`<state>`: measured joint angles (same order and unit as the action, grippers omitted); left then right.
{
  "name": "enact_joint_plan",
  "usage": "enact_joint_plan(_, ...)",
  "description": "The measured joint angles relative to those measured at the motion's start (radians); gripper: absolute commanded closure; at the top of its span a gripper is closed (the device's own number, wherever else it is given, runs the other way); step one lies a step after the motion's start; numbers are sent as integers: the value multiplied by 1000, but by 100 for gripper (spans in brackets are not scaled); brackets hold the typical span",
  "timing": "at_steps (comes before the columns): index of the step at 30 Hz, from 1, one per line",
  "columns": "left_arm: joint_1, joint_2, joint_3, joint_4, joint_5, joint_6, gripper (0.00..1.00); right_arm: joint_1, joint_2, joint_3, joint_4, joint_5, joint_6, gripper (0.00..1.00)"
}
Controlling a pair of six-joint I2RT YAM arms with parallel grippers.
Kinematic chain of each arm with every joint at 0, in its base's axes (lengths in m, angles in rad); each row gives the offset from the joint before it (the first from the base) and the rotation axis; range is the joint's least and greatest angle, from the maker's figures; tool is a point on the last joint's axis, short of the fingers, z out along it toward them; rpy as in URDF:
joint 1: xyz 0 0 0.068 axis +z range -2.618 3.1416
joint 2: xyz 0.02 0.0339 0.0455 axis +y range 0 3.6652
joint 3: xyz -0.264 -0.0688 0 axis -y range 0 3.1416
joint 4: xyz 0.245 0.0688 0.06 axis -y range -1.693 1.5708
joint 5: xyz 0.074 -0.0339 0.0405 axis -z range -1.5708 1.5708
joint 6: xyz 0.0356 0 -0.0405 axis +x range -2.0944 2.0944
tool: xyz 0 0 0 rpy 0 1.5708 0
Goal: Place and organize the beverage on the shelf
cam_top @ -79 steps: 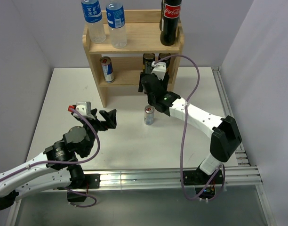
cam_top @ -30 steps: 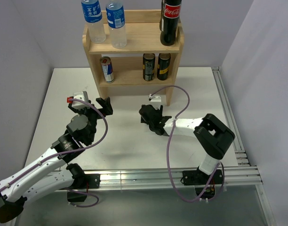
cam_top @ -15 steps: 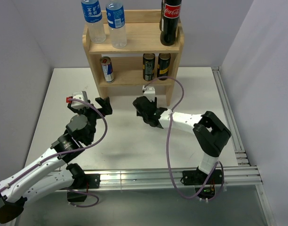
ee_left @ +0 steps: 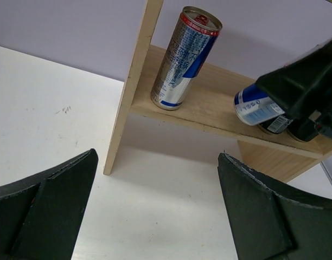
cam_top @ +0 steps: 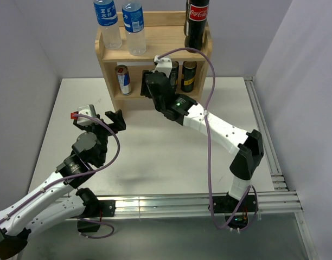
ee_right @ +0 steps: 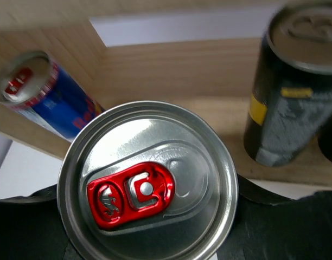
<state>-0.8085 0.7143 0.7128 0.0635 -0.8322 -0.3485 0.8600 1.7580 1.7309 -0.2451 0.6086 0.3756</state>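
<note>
The pale wooden shelf (cam_top: 160, 44) stands at the back of the table. My right gripper (cam_top: 154, 89) is shut on a silver-and-blue can with a red tab (ee_right: 147, 187). It holds the can at the front of the lower tier. In the left wrist view this can (ee_left: 255, 105) hangs tilted just over the lower board. A matching can (cam_top: 123, 79) stands at the left of that tier, and dark cans (cam_top: 189, 76) stand at its right. My left gripper (cam_top: 110, 121) is open with nothing in it, high over the table, in front of the shelf's left panel.
Two water bottles (cam_top: 108, 24) (cam_top: 134, 27) and a cola bottle (cam_top: 197, 24) stand on the top board. The right arm's purple cable (cam_top: 209, 92) loops in front of the shelf's right side. An aluminium rail (cam_top: 263, 130) runs along the table's right edge.
The right gripper closed on the can on the table, lifted it and carried it back and left to the shelf's lower tier. The left gripper drifted slightly left, still open.
</note>
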Motion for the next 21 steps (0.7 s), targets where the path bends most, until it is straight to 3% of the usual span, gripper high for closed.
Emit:
enact_joint_plan(10,2,-26,0,1,0,8,1,0,172,146,-72,8,-27,100)
enact_joint_plan(21,2,-38,0,3,6,13,1,19,249,261,-139,20,-23,100)
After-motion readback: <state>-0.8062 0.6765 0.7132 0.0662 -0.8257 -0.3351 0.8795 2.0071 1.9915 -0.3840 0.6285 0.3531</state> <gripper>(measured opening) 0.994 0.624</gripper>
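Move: The right gripper holds a Red Bull can upright at the middle shelf's front. Its free spot, just right of the standing Red Bull, is about 5 cm ahead, 6 cm left and 5 cm below. The standing Red Bull is 12 cm left and 4 cm ahead; the green can is 7 cm right and 5 cm ahead, the black-yellow can 14 cm right and 5 cm ahead. From the left hand the spot is some 17 cm ahead, 13 cm right and 5 cm below. Keep the right fingers shut on the held can and ease it left and forward towards the standing Red Bull, then lower it about 4 cm to the middle shelf's front edge. Once down, stay at that height and carry on left, about 4 cm in all, letting the gripper's left side dip some 5 to 10 degrees. ##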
